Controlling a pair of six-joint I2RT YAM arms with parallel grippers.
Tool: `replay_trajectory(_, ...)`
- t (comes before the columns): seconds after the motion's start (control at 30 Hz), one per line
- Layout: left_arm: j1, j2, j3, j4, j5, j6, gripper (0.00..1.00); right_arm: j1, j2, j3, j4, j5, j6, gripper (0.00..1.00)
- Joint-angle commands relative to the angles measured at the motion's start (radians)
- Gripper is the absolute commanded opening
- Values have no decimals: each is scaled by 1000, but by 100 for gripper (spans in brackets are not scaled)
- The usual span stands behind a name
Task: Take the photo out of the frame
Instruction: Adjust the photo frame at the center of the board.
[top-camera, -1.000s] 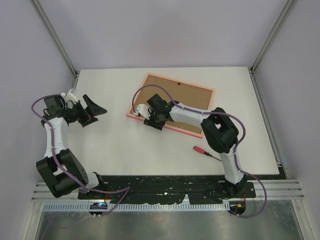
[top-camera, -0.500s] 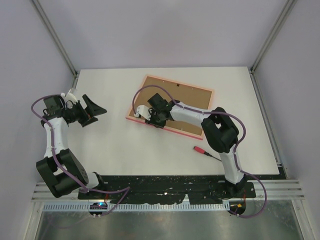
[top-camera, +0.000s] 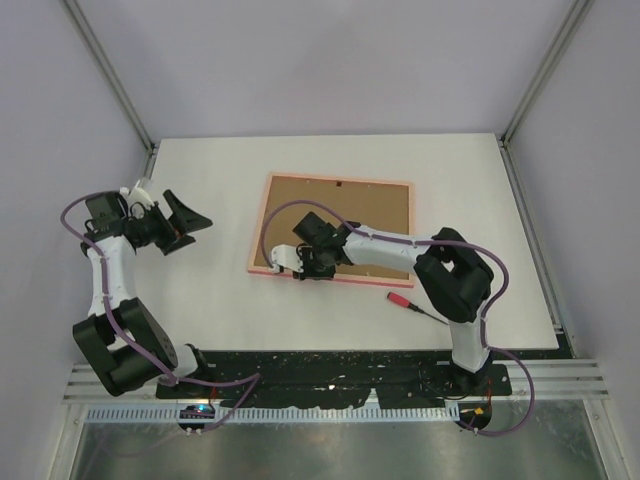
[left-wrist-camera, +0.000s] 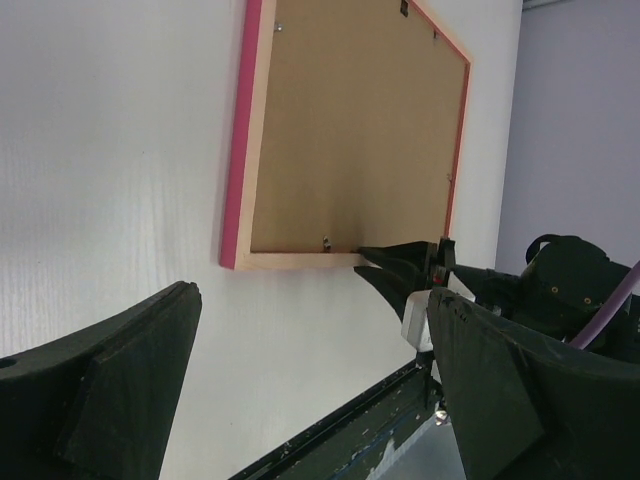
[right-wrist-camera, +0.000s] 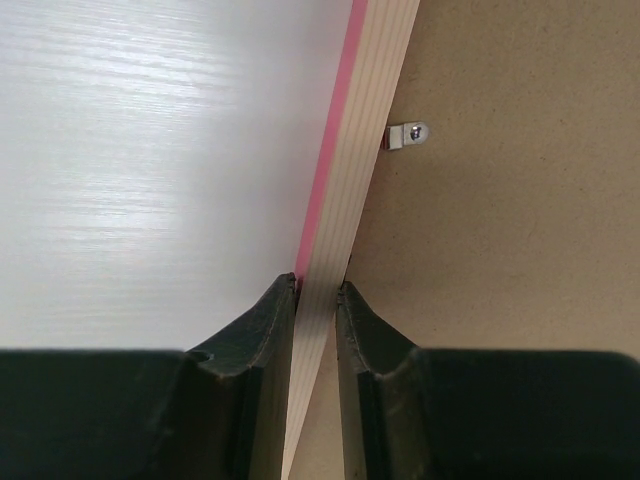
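Observation:
The pink frame (top-camera: 350, 205) lies face down mid-table, its brown back board up. The photo is hidden under it. My right gripper (top-camera: 303, 268) is shut on the frame's near rail a little left of its middle. In the right wrist view the two fingers (right-wrist-camera: 318, 290) pinch the pale ribbed rail (right-wrist-camera: 365, 150), one outside on the pink side and one over the back board (right-wrist-camera: 520, 200). A small metal clip (right-wrist-camera: 405, 133) sits on the board just ahead. My left gripper (top-camera: 190, 225) hangs open at the table's left, well away from the frame (left-wrist-camera: 350, 130), nothing between its fingers (left-wrist-camera: 312, 295).
A red-handled tool (top-camera: 405, 301) lies on the white table (top-camera: 200, 290) near the right arm's base, just in front of the frame. The table's black front edge (left-wrist-camera: 330, 440) and the enclosure's posts and walls bound the space.
The right gripper has shut on the frame's near rail. The frame has swung from a tilted lie to nearly square with the table and shifted a little toward the near left.

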Motion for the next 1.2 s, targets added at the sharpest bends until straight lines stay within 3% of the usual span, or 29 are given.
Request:
replay_trajectory(0.0,14,-37,-6,27,36,-2,100,47,11,-76,-88,-28,-61,22)
replay_trajectory(0.43,29,-51,-7,27,57,-4,100,103,-31,-88,-73,-26,-38,26)
replay_trajectory(0.6,31,-54,-6,30,62,-7,100,106,-49,-70,-62,47,12,57)
replay_trajectory(0.73,32,-54,-6,28,65,-10,100,74,-173,-76,-108,9,49,66)
replay_trajectory(0.87,38,-65,-7,34,82,-13,100,-20,-347,-112,-191,-103,107,66)
replay_trajectory(1.17,45,-79,-6,39,106,-22,100,-215,-724,-450,-228,-34,129,66)
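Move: The photo frame lies back up, its near rail already between the right fingers; its middle is about 13 cm ahead and 5 cm to the right of that hand, at about its height. A metal clip sits on the backing some 4 cm left and 1 cm ahead. The screwdriver lies about 21 cm right and 7 cm back, roughly 1 cm lower. From the left hand, the frame's middle is about 7 cm ahead, 28 cm right and 16 cm below. The frame's near rail, still pinched by the right fingers, is drawn back towards the robot by nearly 3 cm, with a slight counter-clockwise turn of about 5 degrees. The right fingers then open and let go as the hand eases a little farther back, and it lifts quickly, about 10 cm, swinging right over the near rail towards the screwdriver. ##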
